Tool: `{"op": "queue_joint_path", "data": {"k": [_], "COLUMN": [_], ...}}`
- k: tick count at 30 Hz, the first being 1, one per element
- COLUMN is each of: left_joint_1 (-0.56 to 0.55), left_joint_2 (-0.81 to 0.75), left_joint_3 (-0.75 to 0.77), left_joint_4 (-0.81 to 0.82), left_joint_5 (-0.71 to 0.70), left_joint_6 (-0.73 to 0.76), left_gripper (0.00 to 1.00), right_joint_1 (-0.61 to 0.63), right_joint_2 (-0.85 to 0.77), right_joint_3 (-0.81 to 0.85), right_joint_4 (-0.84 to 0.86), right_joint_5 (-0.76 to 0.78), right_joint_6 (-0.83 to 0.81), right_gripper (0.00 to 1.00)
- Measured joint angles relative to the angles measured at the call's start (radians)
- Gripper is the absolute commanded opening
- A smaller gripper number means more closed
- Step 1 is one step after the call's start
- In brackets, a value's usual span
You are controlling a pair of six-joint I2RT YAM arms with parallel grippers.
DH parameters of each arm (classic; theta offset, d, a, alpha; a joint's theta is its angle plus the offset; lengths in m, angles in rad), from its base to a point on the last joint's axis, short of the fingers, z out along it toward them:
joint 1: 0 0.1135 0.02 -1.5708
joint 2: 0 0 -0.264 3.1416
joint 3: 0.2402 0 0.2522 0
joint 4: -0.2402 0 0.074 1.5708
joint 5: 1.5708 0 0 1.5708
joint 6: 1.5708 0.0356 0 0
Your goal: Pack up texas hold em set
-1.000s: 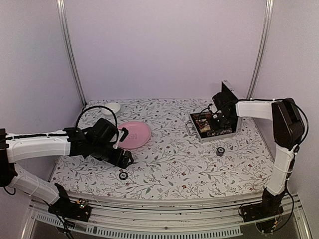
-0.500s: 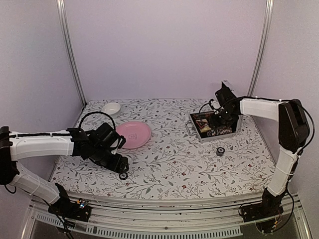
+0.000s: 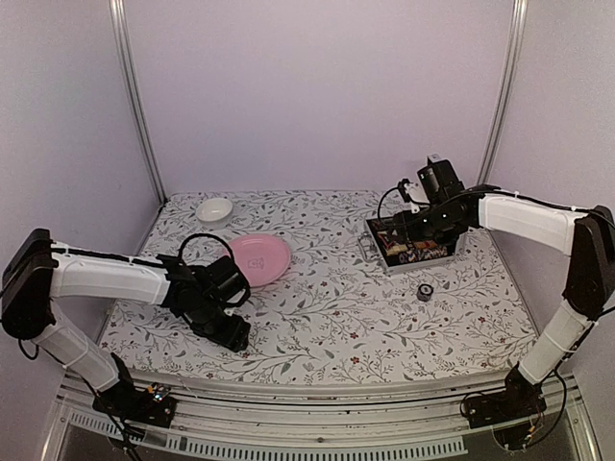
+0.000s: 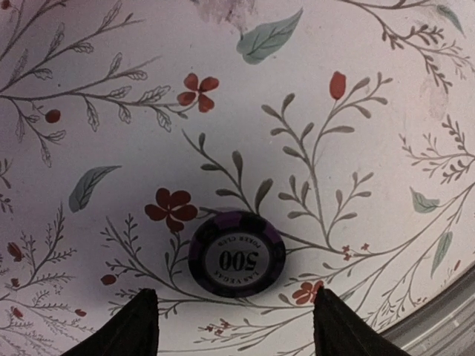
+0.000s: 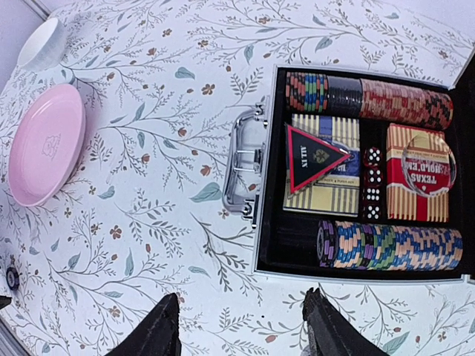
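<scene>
The silver case (image 5: 280, 178) lies open at the right rear of the table, also in the top view as the case (image 3: 384, 261). Its black lining holds rows of chips (image 5: 393, 246), two card decks (image 5: 418, 178), dice and the black triangular marker (image 5: 312, 157). My right gripper (image 5: 241, 297) hangs open above the table just beside the case, holding nothing. My left gripper (image 4: 234, 311) is open low over a single purple-and-black 500 chip (image 4: 236, 254), which lies flat just ahead of the fingertips (image 4: 142, 322), untouched. A loose small chip stack (image 3: 424, 292) stands in front of the case.
A pink plate (image 3: 259, 259) sits mid-left and a small white bowl (image 3: 214, 208) at the back left. The floral cloth ends at the table's near edge (image 3: 317, 379), close to my left gripper (image 3: 231, 333).
My left gripper dropped toward the near edge onto the lone chip and its jaws narrowed. My right gripper rose back from inside the case and opened.
</scene>
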Motion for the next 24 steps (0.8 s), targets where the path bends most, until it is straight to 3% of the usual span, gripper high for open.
{"op": "queue_joint_path", "data": {"k": [9, 24], "left_joint_1": [-0.004, -0.029], "left_joint_2": [0.051, 0.102], "left_joint_3": [0.017, 0.026], "left_joint_4": [0.035, 0.051], "left_joint_5": [-0.021, -0.088], "left_joint_6": [0.027, 0.035], "left_gripper": [0.62, 0.38], "right_joint_1": [-0.002, -0.002], "right_joint_2": [-0.003, -0.007], "right_joint_3": [-0.034, -0.037], "right_joint_4": [0.008, 0.033], "right_joint_5": [-0.017, -0.017], "right_joint_6": [0.028, 0.038], "right_gripper": [0.58, 0.59]}}
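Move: The 500 chip lies flat almost under the left hand, about 2 cm ahead and 2 cm below the finger pads, with no sideways offset. The pink plate is some 26 cm ahead of that hand and straight on; the small black stack stands roughly 16 cm ahead and 40 cm to its right. From the right hand the chip is about 20 cm back, 38 cm to the left and 15 cm lower. The left hand eases down and forward about 2 cm to the 500 chip, closing its fingers around its rim. ##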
